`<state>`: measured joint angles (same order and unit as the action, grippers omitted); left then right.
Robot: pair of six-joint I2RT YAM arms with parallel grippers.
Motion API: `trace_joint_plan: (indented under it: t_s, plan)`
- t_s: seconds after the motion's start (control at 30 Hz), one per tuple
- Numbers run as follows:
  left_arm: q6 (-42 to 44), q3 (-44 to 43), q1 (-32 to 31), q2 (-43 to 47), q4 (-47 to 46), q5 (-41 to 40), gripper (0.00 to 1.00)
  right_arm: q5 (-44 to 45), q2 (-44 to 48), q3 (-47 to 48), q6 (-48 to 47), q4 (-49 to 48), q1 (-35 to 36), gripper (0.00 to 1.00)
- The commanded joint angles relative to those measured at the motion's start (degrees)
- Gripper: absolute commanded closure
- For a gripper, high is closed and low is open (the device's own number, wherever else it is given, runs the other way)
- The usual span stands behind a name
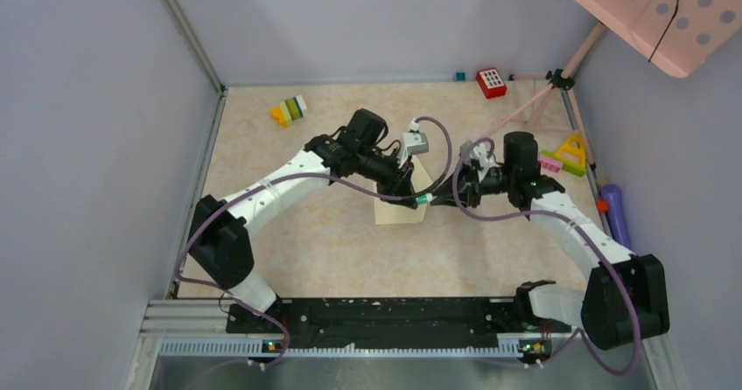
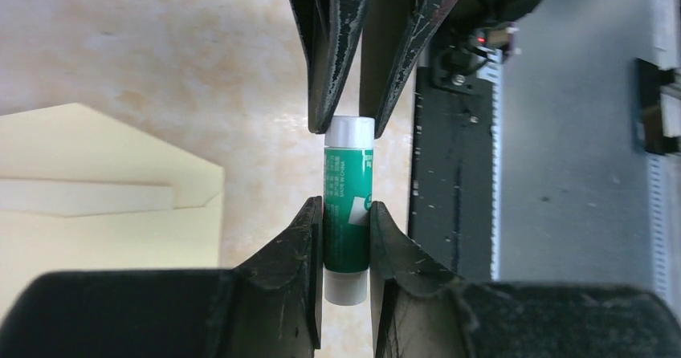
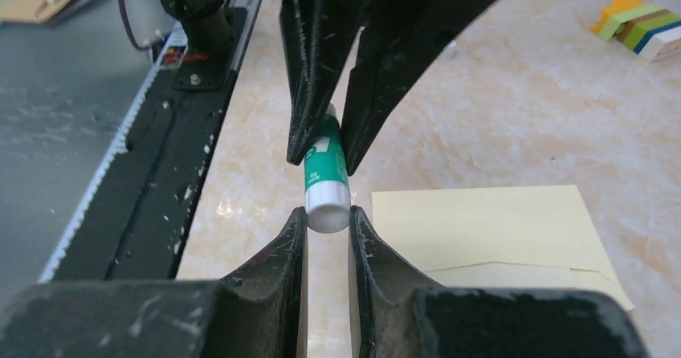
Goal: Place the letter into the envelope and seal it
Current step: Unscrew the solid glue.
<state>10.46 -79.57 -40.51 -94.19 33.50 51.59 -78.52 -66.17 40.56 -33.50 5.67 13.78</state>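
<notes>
A green glue stick (image 1: 423, 199) with white ends hangs level above the table between my two grippers. My left gripper (image 2: 345, 205) is shut on its green body (image 2: 347, 213). My right gripper (image 3: 327, 213) faces it from the other side, and its fingertips pinch the white cap (image 3: 327, 209). In the top view, the left gripper (image 1: 411, 195) and right gripper (image 1: 436, 198) meet tip to tip over the envelope's near right corner. The pale cream envelope (image 1: 398, 208) lies flat with its pointed flap open (image 2: 104, 157). The letter is hidden.
Coloured stacked blocks (image 1: 289, 110) lie at the back left and a red keypad toy (image 1: 491, 82) at the back. A tripod (image 1: 560, 80), a yellow-pink-green toy (image 1: 567, 156) and a purple tube (image 1: 615, 213) stand along the right wall. The black base rail (image 1: 385, 316) runs along the near edge.
</notes>
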Motion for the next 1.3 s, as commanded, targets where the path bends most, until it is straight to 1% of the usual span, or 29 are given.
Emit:
trace_joint_plan:
  t_s: [0.0, 0.07, 0.13, 0.2, 0.3, 0.37, 0.43, 0.53, 0.6, 0.63, 0.67, 0.7, 0.77, 0.93, 1.03, 1.13, 1.27]
  plan:
    - [0.58, 1.41, 0.17, 5.07, -7.72, -16.85, 1.00, -1.27, -4.63, 7.62, 17.84, -1.47, 0.95, 0.93]
    - [0.17, 2.74, 0.17, 6.09, -9.62, -20.23, 1.00, 0.52, -7.11, 9.08, 26.37, -4.07, 0.93, 0.88]
    - [-0.10, 3.66, 0.17, 6.92, -11.13, -23.31, 1.00, 2.15, -9.62, 10.20, 36.98, -8.37, 0.80, 0.83]
    - [-0.03, 4.18, 0.10, 7.25, -11.76, -24.97, 1.00, 2.90, -12.29, 11.82, 44.72, -10.12, 0.70, 0.80]
    - [0.18, 4.49, 0.05, 7.36, -11.78, -24.62, 1.00, 1.19, -15.76, 14.42, 51.84, -10.04, 0.51, 0.79]
    - [0.25, 4.55, 0.07, 7.29, -11.79, -24.04, 1.00, -0.47, -16.99, 15.63, 52.85, -9.08, 0.30, 0.73]
    - [0.23, 4.39, 0.08, 7.24, -11.38, -22.78, 1.00, -1.34, -16.83, 16.44, 50.37, -6.75, -0.22, 0.67]
    - [0.45, 3.75, 0.03, 6.91, -10.17, -19.29, 1.00, -1.53, -14.89, 16.43, 42.71, -2.08, -1.38, 0.55]
    - [0.58, 3.34, 0.05, 6.65, -9.34, -16.40, 1.00, -1.24, -12.81, 15.96, 32.85, 2.28, -1.98, 0.48]
    - [0.69, 3.05, 0.08, 6.44, -8.81, -14.87, 1.00, -0.95, -11.46, 15.64, 26.34, 4.52, -2.08, 0.46]
    - [0.82, 2.71, 0.05, 6.30, -8.24, -13.26, 1.00, -0.59, -10.08, 14.87, 21.09, 6.21, -2.02, 0.44]
    - [0.89, 2.55, 0.08, 6.10, -7.73, -11.84, 1.00, -1.01, -8.38, 13.72, 16.19, 6.58, -2.06, 0.43]
    - [1.32, 1.95, 0.16, 5.60, -6.36, -8.19, 1.00, -1.12, -4.63, 9.86, 9.18, 4.34, -2.01, 0.41]
    - [2.08, 1.59, 0.17, 4.08, -3.45, 1.81, 1.00, -2.90, 5.72, -3.00, -1.42, -10.60, -2.01, 0.37]
    - [1.79, 1.88, 0.17, 2.91, -3.39, 5.41, 1.00, -3.58, 10.01, -8.68, -7.51, -15.29, -1.98, 0.33]
    - [0.88, 1.88, 0.16, 1.42, -3.70, 7.20, 1.00, -4.40, 11.14, -9.74, -9.65, -15.74, -1.84, 0.33]
    - [0.06, 1.46, 0.02, -0.72, -3.68, 9.55, 1.00, -4.67, 9.97, -7.59, -13.55, -9.92, -1.44, 0.36]
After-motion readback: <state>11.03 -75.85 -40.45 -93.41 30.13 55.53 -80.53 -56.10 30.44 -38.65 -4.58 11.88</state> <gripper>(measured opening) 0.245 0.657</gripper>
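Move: Between the two hands the solid glue lies crosswise. The right fingertips already pinch its white end cap, whose middle is at most 1 cm from that hand's point. The green barrel is about 4 cm to the left, level in depth and 1 cm lower; the envelope lies roughly 5 cm ahead, 8 cm left and 15 cm below. From the left hand, which already grips the barrel, the cap is some 5 cm to the right and 1 cm up. Twisting the cap end, the right hand rolls about 45 degrees around its own pointing line, clockwise looking along its fingers, while both hands swing forward some 5 cm together and the left counter-turns slightly with its grip kept. The right fingers open wide, releasing the end; both hands then return a little behind their start, the right rising briefly on the way and rolling back beyond its starting angle. ##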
